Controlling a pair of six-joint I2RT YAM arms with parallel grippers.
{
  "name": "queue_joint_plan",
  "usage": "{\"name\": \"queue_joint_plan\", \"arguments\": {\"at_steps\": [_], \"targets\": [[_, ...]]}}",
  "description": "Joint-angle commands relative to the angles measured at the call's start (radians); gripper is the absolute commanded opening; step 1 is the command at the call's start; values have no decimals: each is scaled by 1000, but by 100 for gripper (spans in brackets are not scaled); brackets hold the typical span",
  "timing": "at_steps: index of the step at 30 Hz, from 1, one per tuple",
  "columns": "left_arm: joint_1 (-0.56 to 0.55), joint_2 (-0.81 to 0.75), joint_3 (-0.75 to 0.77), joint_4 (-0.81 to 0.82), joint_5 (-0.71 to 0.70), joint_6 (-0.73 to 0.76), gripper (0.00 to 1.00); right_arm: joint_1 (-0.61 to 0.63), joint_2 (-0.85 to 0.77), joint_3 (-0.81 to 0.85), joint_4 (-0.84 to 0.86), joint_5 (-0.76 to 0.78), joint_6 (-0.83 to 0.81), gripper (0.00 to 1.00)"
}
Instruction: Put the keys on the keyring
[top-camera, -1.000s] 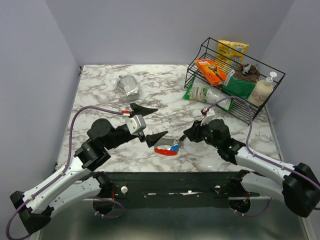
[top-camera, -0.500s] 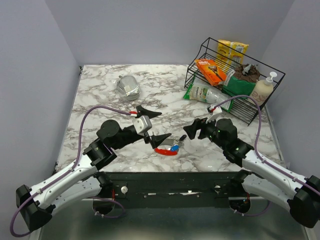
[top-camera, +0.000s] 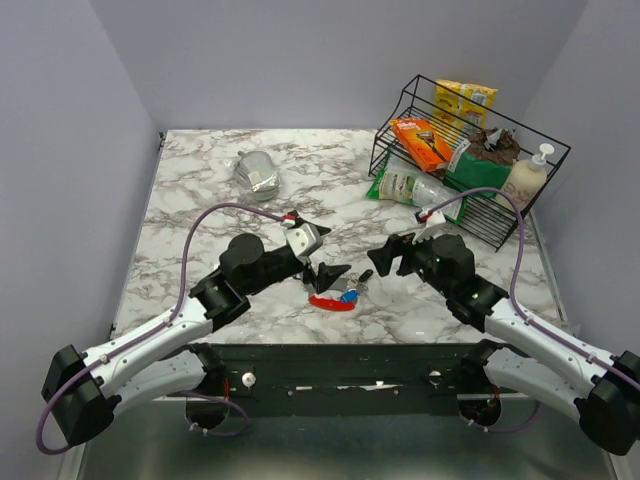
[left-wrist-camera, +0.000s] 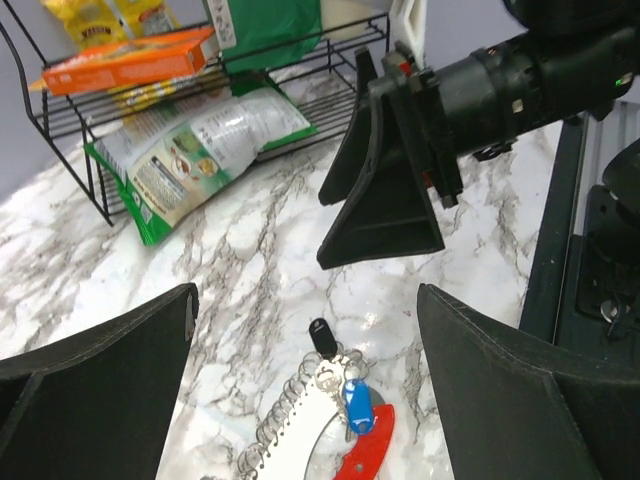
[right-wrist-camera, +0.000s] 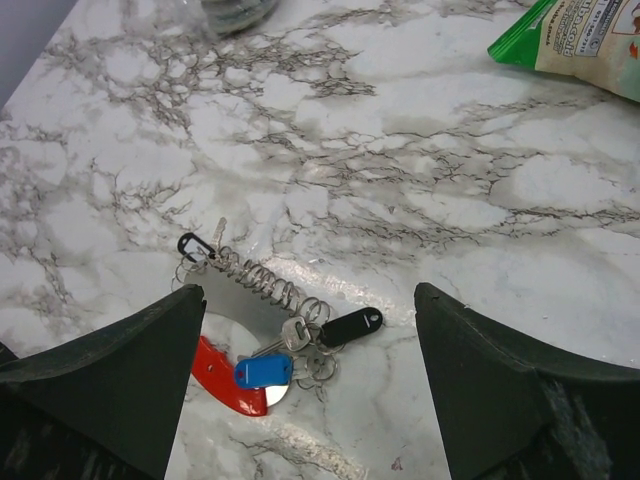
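Observation:
The keyring (top-camera: 337, 295) lies on the marble between both grippers: a chain of silver rings (right-wrist-camera: 262, 284), a curved red tag (right-wrist-camera: 222, 384) and a blue tag (right-wrist-camera: 263, 371). One black-headed key (right-wrist-camera: 350, 325) rests at the chain's right end, touching the rings; whether it is threaded on I cannot tell. A small black clip (right-wrist-camera: 191, 246) sits at the left end. My left gripper (top-camera: 322, 252) hovers open just left of the bundle, with black key (left-wrist-camera: 321, 335) and blue tag (left-wrist-camera: 356, 405) below its jaws. My right gripper (top-camera: 383, 255) stands open just right of it, holding nothing.
A black wire rack (top-camera: 520, 135) at the back right holds snack packs, an orange box (top-camera: 420, 140) and a soap bottle (top-camera: 527, 180); a green bag (top-camera: 405, 185) leans out of it. A foil-wrapped lump (top-camera: 257, 172) lies at the back left. The table's front edge runs just below the keyring.
My right gripper has opened and drawn back a little from the keyring, leaving the black key on the table. My left arm has moved right, closer to the bundle, jaws still open.

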Motion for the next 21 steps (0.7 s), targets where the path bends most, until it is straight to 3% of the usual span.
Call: {"name": "queue_joint_plan", "arguments": {"at_steps": [1, 10, 15, 21], "targets": [[-1, 36, -19, 22, -84, -25, 99, -6, 8, 30, -23, 30, -10, 93], [-1, 71, -72, 39, -228, -81, 99, -6, 7, 12, -31, 68, -1, 96], [1, 117, -81, 22, -375, -127, 99, -6, 11, 17, -34, 76, -2, 97], [1, 180, -110, 52, -433, -151, 99, -6, 33, 23, -40, 80, -4, 98]]}}
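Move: The keyring, its metal coil lying along the grey plate, is about 7 cm ahead of the left gripper and some 21 cm below, with no sideways offset. At that same depth, the black key tag is roughly 9 cm ahead and 6 cm to the right, the blue tag 4 cm ahead and 3 cm right, and the red crescent 2 cm ahead and 1 cm left. From the right gripper the keyring lies about 9 cm left, 1 cm ahead and 11 cm below. Bring the left gripper down about 8 cm towards the keyring while reaching some 5 cm forward and drifting slightly left. On the way swing the fingers roughly 20 degrees counter-clockwise and tip them a little downward, so that they face the keyring from above. Keep them wide open and touch nothing yet. ##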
